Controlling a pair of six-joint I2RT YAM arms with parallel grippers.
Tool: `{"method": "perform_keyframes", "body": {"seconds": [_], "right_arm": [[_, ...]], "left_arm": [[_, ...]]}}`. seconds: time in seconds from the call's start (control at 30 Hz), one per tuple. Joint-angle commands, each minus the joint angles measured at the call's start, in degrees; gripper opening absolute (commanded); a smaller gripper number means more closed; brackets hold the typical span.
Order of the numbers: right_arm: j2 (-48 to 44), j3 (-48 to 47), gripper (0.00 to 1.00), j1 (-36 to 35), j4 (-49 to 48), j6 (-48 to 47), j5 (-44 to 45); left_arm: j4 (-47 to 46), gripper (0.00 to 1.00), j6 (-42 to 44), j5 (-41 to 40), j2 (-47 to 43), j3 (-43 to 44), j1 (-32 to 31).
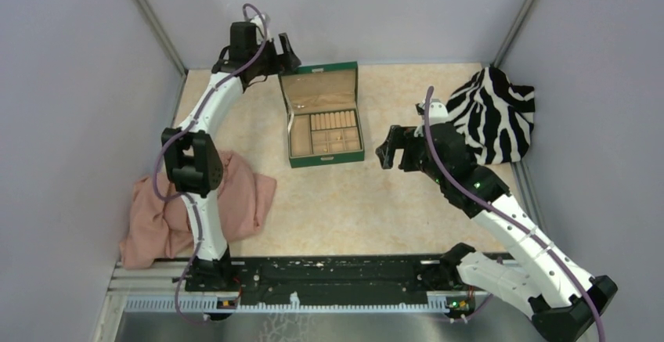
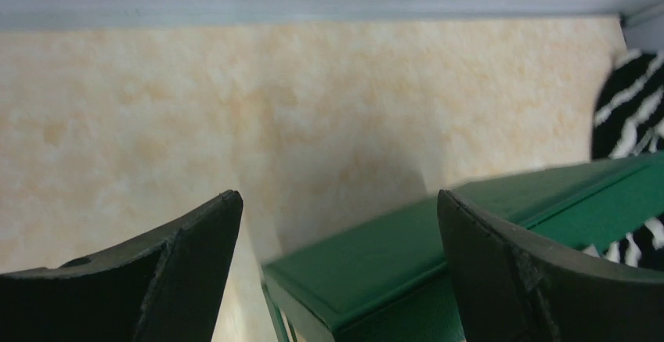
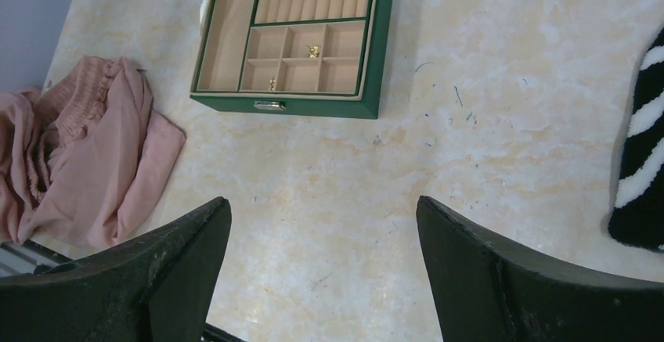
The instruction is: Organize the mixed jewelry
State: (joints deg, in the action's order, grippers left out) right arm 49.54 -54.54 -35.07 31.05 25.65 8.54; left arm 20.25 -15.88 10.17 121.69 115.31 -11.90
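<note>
The green box [image 1: 323, 115] lined tan stands open mid-table, its lid upright at the back. Its compartment tray [image 3: 258, 52] holds two tiny gold pieces, one [image 3: 313, 50] in a middle cell and one [image 3: 272, 84] in a front cell. The silvery wire hoop does not show clearly. My left gripper [image 1: 286, 48] is open and empty at the lid's top left corner. In the left wrist view the green lid edge [image 2: 391, 256] lies between the jaws of the gripper [image 2: 338, 195]. My right gripper [image 1: 389, 151] is open and empty, right of the box, above bare table [image 3: 322, 199].
A pink cloth [image 1: 235, 197] lies crumpled at the near left, partly under the left arm, and shows in the right wrist view [image 3: 86, 146]. A black-and-white striped cloth [image 1: 497, 111] lies at the far right. Grey walls close the back and both sides.
</note>
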Motion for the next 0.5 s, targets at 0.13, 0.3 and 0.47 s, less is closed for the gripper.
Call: {"method": "perform_keyframes", "body": {"seconds": [0.13, 0.3, 0.47], "right_arm": [[-0.09, -1.38, 0.87, 0.06, -2.99, -0.14, -0.5], [-0.5, -0.21, 0.87, 0.08, -4.13, -0.45, -0.04], [-0.83, 1.25, 0.87, 0.0, -5.61, 0.5, 0.19]], "left_arm": [[4.28, 0.99, 3.21, -1.62, -19.89, -23.94, -7.16], [6.08, 0.99, 6.08, -6.42, -26.87, -28.26, -12.42], [3.95, 0.99, 8.98, -14.41, -27.0, -31.16, -20.35]]}}
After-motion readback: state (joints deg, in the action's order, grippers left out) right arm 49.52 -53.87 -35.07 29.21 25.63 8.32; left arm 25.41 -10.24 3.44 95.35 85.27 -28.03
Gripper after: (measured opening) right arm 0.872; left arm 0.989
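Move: The jewelry box's raised lid is right by the left hand: its middle lies about 6 cm back, 9 cm to the right and 6 cm lower. The box body is some 18 cm back, 10 cm right and 18 cm below; a metal hoop leans at the box's left edge, about 13 cm back, straight in line and 13 cm lower. From the right hand, the lid is roughly 26 cm ahead, 22 cm left and 8 cm below. The open left hand sweeps about 18 cm back and 7 cm right, pushing the lid over the box. ##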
